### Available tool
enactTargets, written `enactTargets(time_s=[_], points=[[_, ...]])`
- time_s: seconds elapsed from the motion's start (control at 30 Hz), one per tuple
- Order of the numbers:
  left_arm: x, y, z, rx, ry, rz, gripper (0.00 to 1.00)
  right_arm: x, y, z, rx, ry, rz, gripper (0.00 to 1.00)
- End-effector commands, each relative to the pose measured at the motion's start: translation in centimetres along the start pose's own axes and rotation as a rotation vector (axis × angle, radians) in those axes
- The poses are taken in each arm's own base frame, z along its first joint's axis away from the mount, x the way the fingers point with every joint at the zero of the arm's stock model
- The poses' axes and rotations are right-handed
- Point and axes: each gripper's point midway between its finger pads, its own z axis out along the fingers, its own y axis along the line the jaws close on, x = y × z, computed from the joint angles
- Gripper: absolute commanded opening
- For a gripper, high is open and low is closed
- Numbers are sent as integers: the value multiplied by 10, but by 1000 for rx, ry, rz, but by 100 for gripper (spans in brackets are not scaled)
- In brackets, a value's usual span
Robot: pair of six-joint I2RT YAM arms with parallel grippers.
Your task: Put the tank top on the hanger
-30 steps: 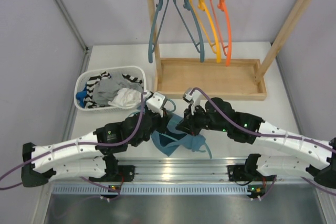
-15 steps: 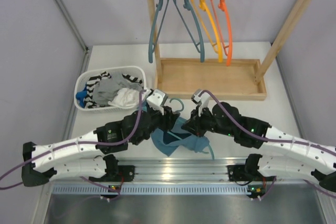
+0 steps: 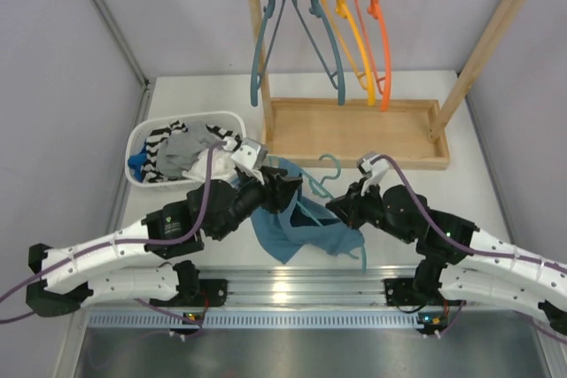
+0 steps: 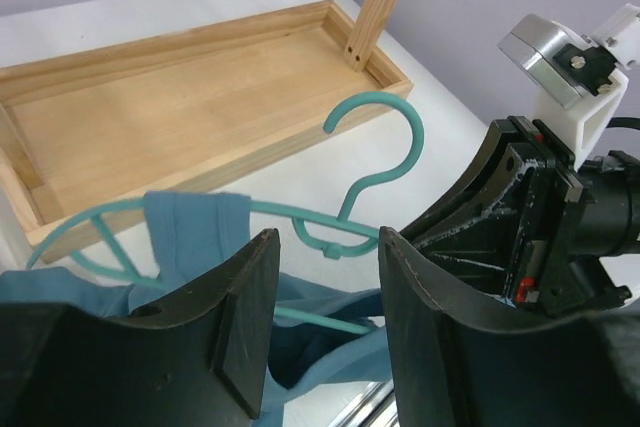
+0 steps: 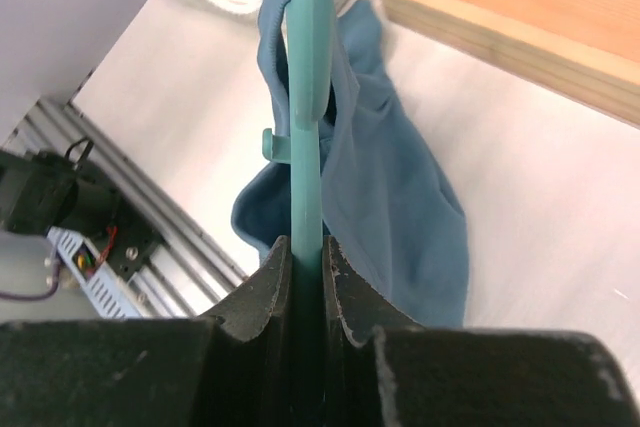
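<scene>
The light teal hanger is held above the table by my right gripper, which is shut on its thin bar. The dusty blue tank top hangs from it. A strap is draped over one arm of the hanger, and the rest sags down to the table. My left gripper stands open just in front of the hanger's neck, with nothing between its fingers. In the top view, this gripper is beside the cloth's upper edge.
A wooden rack stands at the back, with slate-blue, yellow and orange hangers on its rail. A white basket of mixed clothes sits at the left. A metal rail runs along the near edge.
My left gripper has opened and let go of the tank top. My right gripper has shifted right and my left gripper has risen. The hanger now sits further right, with the cloth spread along it.
</scene>
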Motion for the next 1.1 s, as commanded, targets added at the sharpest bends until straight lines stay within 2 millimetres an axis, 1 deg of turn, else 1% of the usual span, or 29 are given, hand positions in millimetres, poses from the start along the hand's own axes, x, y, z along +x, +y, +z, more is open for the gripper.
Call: enactTargets(time_s=[0.0, 0.03, 0.1, 0.13, 0.17, 0.2, 0.27, 0.3, 0.37, 0.4, 0.47, 0.5, 0.53, 0.57, 0.6, 0.67, 0.7, 0.73, 0.77, 0.8, 0.83, 0.87, 0.9, 0.93, 1.0, 1.03, 1.07], points=[[-43, -8, -11, 27, -110, -74, 49, -47, -14, -10, 89, -189, 133, 0], [-43, -7, -12, 24, -110, -77, 49, -51, -22, -12, 120, -203, 149, 0], [-46, -6, -15, 29, -114, -82, 49, -63, -28, -20, 149, -239, 179, 0], [-45, -5, -16, 25, -112, -84, 49, -68, -37, -23, 187, -259, 195, 0], [-47, -5, -18, 26, -115, -87, 49, -69, -42, -24, 210, -256, 198, 0], [-48, -4, -19, 24, -117, -90, 48, -74, -51, -28, 249, -259, 206, 0], [-49, -4, -21, 29, -120, -95, 48, -74, -61, -28, 292, -242, 217, 0], [-51, -5, -22, 31, -123, -97, 48, -78, -71, -31, 326, -246, 227, 0], [-54, -6, -24, 42, -129, -102, 48, -82, -76, -32, 332, -244, 240, 0], [-55, -6, -25, 45, -131, -105, 48, -88, -86, -37, 365, -255, 251, 0], [-56, -8, -26, 52, -130, -105, 47, -93, -93, -39, 379, -246, 256, 0], [-56, -8, -26, 55, -128, -104, 47, -105, -101, -46, 408, -273, 258, 0], [-57, -9, -26, 58, -128, -103, 47, -107, -105, -50, 422, -275, 259, 0], [-56, -9, -26, 59, -125, -101, 47, -117, -105, -54, 419, -290, 260, 0], [-56, -9, -26, 58, -124, -99, 47, -124, -117, -62, 465, -309, 259, 0], [-56, -7, -28, 50, -116, -94, 47, -127, -126, -68, 498, -296, 257, 0], [-57, -7, -29, 53, -114, -95, 47, -137, -136, -77, 532, -320, 255, 0], [-56, -6, -31, 51, -106, -87, 47, -140, -139, -80, 539, -325, 256, 0], [-60, -6, -34, 55, -112, -89, 47, -141, -141, -80, 534, -309, 260, 0], [-61, -5, -36, 57, -114, -91, 47, -151, -150, -89, 567, -337, 262, 0], [-63, -5, -38, 56, -116, -91, 47, -155, -153, -92, 571, -340, 262, 0], [-64, -4, -41, 58, -115, -91, 47, -158, -153, -89, 549, -326, 269, 0], [-65, -3, -42, 57, -113, -88, 47, -170, -159, -98, 578, -359, 265, 0], [-67, -3, -44, 60, -113, -90, 47, -173, -155, -97, 546, -349, 262, 0], [-66, -1, -48, 61, -107, -86, 47, -190, -161, -105, 572, -361, 247, 0], [-68, -1, -50, 62, -110, -81, 47, -195, -160, -106, 564, -357, 237, 0], [-68, 0, -51, 65, -110, -79, 47, -199, -163, -102, 563, -340, 233, 0]])
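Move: The right hand still holds the hanger with the tank top on it. The free stretch of the rack's rod lies about 33 cm ahead, 15 cm right and 28 cm above; the orange hanger hangs some 32 cm ahead, 5 cm right and 17 cm up, and the wooden tray's middle is 33 cm ahead, 5 cm right, 14 cm below. From the empty left hand that stretch is roughly 32 cm ahead, 30 cm right, 18 cm up. Right hand carries dressed hanger about 20 cm right, forward and up towards the rod, turning clockwise; left rises. ##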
